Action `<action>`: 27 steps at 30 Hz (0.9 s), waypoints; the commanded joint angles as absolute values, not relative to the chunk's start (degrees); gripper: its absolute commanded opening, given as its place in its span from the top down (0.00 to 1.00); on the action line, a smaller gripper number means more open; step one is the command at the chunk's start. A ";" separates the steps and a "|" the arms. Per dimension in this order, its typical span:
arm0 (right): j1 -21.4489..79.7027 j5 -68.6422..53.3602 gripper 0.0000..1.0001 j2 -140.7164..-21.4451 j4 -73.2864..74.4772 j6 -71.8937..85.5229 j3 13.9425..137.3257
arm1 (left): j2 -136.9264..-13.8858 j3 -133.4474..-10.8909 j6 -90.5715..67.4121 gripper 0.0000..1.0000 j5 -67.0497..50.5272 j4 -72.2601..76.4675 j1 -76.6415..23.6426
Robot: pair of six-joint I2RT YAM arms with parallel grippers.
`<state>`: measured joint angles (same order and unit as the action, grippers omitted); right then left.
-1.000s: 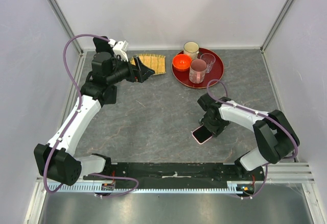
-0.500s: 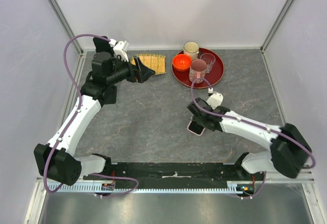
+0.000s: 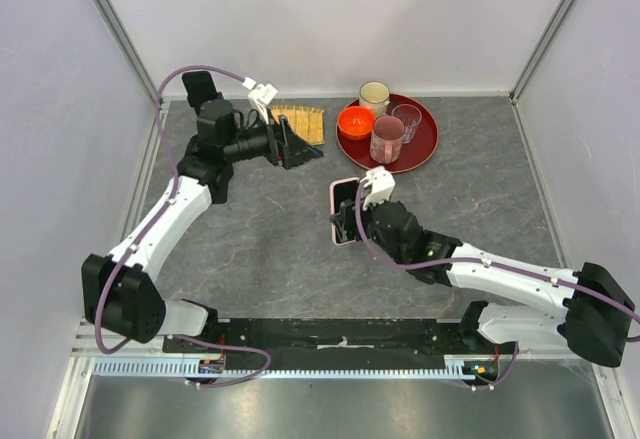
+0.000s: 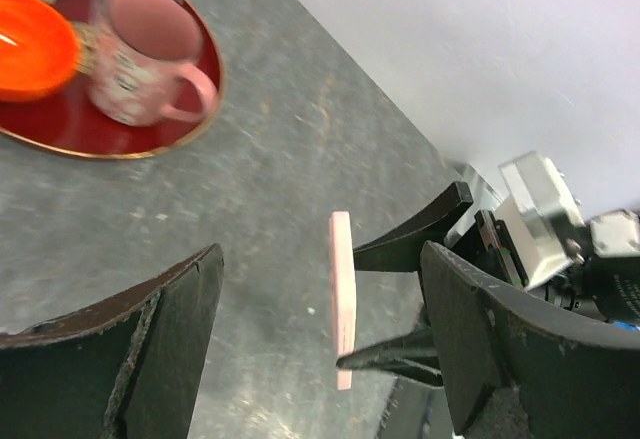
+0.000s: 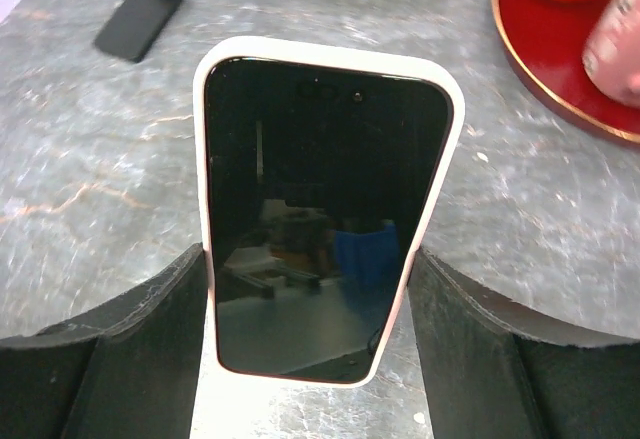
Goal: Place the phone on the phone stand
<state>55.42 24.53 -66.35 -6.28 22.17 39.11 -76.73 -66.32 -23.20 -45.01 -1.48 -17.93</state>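
Note:
The phone (image 5: 325, 209) has a black screen and a pale pink case. My right gripper (image 5: 312, 289) is shut on its two long edges and holds it above the middle of the table (image 3: 260, 249), screen towards the wrist camera. From above, the phone (image 3: 343, 204) stands on edge at the tip of the right gripper (image 3: 347, 223). My left gripper (image 3: 298, 147) is open and empty at the back left, aimed at the phone. In the left wrist view the phone (image 4: 341, 289) shows edge-on beyond the open left gripper (image 4: 322, 259). The black phone stand shows at the upper left of the right wrist view and, from above, partly behind the left arm.
A round red tray (image 3: 425, 134) at the back holds an orange bowl (image 3: 355, 119), a pink mug (image 3: 387, 139), a clear glass (image 3: 407, 119) and a cream cup (image 3: 375, 94). A yellow slatted mat (image 3: 302, 119) lies behind the left gripper. White walls close in three sides.
The right arm has carried the phone from the near right of the table leftwards and back, raising it on edge. The left gripper has shifted slightly right, towards the phone.

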 commanded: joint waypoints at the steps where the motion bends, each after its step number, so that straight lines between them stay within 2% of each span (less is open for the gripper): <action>1: 59.41 22.67 1.00 -63.37 -16.44 9.85 42.53 | -79.89 -66.36 -27.51 0.14 -54.23 2.99 -20.74; 12: 60.29 24.78 1.00 -61.26 -11.96 5.89 45.79 | -80.94 -67.93 -22.42 0.12 -55.54 -1.04 -26.54; 18: 60.56 25.22 1.00 -60.29 -8.71 3.61 47.54 | -81.47 -69.34 -19.17 0.21 -56.08 -4.74 -29.52; 21: 61.17 27.32 1.00 -60.73 -6.69 2.73 49.30 | -82.35 -70.83 -16.00 0.32 -54.50 -8.87 -31.19; 22: 61.35 27.86 1.00 -60.65 -6.59 2.72 49.57 | -82.70 -71.27 -14.78 0.39 -53.97 -9.83 -31.46; 24: 61.52 28.30 1.00 -60.21 -6.15 2.72 49.75 | -83.05 -72.15 -13.98 0.45 -52.91 -11.77 -32.08; 25: 61.61 28.21 1.00 -60.03 -6.07 2.72 49.75 | -83.23 -72.25 -13.97 0.53 -52.82 -11.86 -32.17; 27: 62.14 28.30 1.00 -60.03 -5.89 2.64 49.75 | -83.06 -72.25 -13.97 0.61 -52.82 -11.69 -32.26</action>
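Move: The phone, still pinched near its lower end by the right hand, has its middle about 3 cm ahead and 1 cm left of that hand. From the left hand it lies some 11 cm right, 8 cm back and 13 cm lower. The open left gripper is roughly 11 cm ahead, 12 cm left and 12 cm above the right hand. On the tray, the pink mug sits about 21 cm right and 8 cm ahead of the left hand, the orange bowl 12 cm right and 12 cm ahead, both far below. The phone is brought up by the right hand, which eases about 2 cm back and left, then rises to some 7.5 cm higher, its fingertips tilting up. The left hand comes right and back about 11 cm to meet the phone, sinking a little and turning some 20 degrees clockwise. Its fingers straddle the free upper end and start closing late, to about half open. ##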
